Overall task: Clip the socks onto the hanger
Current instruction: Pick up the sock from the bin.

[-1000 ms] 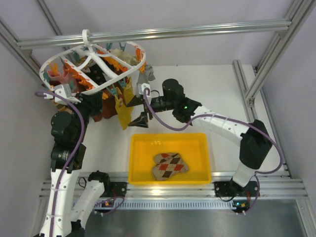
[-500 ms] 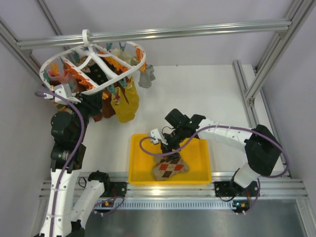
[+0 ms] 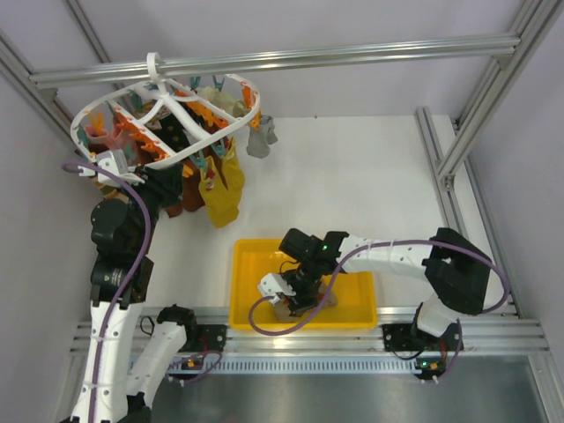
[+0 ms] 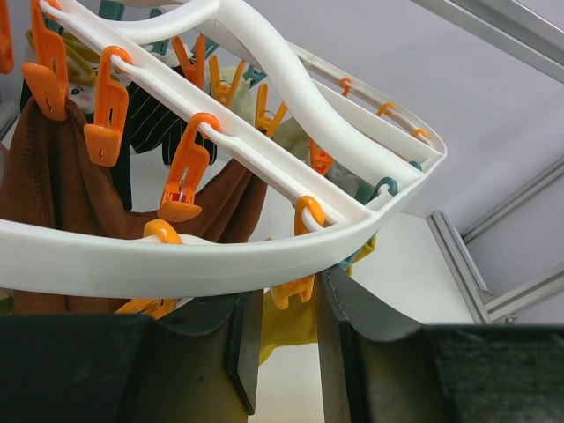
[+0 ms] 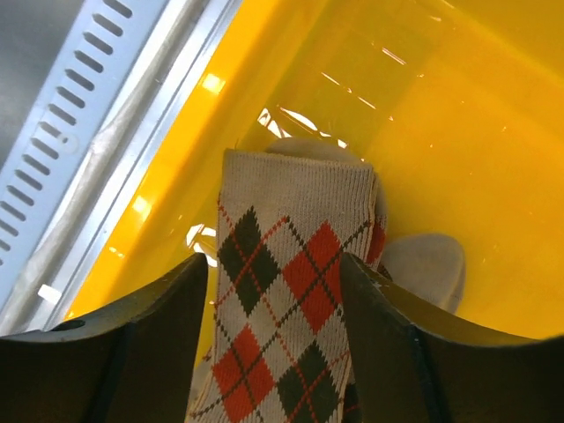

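The white round hanger [image 3: 238,123] hangs at the back left with several orange and teal clips. A mustard-yellow sock [image 3: 225,189] dangles clipped from its rim. My left gripper [image 4: 286,304] reaches up under the near rim [image 4: 132,260], its fingers close on either side of an orange clip [image 4: 295,289], their tips hidden behind the rim. My right gripper [image 3: 291,295] is down in the yellow bin [image 3: 352,264]. It stands open [image 5: 273,264], its fingers straddling the cuff end of a tan argyle sock [image 5: 291,220] lying on the bin floor.
Rust-brown socks [image 3: 181,198] and a small grey sock [image 3: 262,141] also hang from the hanger. An aluminium bar [image 3: 308,57] carries the hanger's hook. The bin's near wall [image 5: 159,203] lies just left of my right fingers.
My right gripper left the hanger, swung down into the bin over the argyle sock, and its jaws narrowed. The mustard sock stays hanging. The left arm has not moved.
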`<state>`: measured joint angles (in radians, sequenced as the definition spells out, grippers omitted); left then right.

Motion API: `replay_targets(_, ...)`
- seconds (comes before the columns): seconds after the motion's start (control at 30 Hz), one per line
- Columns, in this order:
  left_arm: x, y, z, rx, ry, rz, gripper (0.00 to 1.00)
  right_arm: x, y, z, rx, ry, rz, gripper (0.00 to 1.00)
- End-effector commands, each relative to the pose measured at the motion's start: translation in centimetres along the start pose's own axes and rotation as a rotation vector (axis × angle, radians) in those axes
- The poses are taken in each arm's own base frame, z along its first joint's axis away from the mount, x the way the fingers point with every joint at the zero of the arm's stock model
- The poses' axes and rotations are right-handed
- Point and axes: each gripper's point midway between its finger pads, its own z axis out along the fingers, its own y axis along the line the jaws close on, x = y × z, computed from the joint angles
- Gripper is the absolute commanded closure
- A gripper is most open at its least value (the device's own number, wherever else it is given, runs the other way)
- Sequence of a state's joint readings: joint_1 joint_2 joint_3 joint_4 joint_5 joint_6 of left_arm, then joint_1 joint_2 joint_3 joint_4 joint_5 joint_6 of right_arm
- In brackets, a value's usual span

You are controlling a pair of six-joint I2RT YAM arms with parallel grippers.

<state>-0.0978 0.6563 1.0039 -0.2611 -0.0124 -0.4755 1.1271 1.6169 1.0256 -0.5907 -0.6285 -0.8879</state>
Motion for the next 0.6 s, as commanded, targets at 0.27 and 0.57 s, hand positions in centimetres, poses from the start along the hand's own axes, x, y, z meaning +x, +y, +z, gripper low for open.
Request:
replay_targets(0.27, -2.6, -0.5, 0.4, 0.012, -0.1, 0.011, 1.0, 2.9, -2.2, 1.9, 0.125, 0.096, -0.081, 0.8)
replay_targets(0.57, -2.6, -0.8, 0.4, 0.028, -0.095, 0.015, 1.0, -3.1, -4.1, -3.9, 0.261, -0.085, -0.047, 1.0)
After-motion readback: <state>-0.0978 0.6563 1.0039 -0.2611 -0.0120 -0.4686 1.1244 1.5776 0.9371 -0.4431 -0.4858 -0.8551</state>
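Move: The argyle sock lies on the bin floor just under the right hand, its middle some 4 cm below, about 2 cm ahead and 2 cm to the right, with the cuff end between the open fingers. The bin's near rim is roughly 5 cm straight behind the hand, its left rim about 16 cm to the left and 1 cm ahead, both near hand height. From the left hand, the sock is about 26 cm right, 18 cm back and 38 cm below. The argyle sock's cuff end is pinched by the right hand, which sinks about 4 cm onto it while easing forward, its fingers closing from well open to shut. Still creeping forward, it then rises some 2.5 cm with the cloth in its grip, the fingertips swinging forward about 10 degrees to point more nearly straight down. ##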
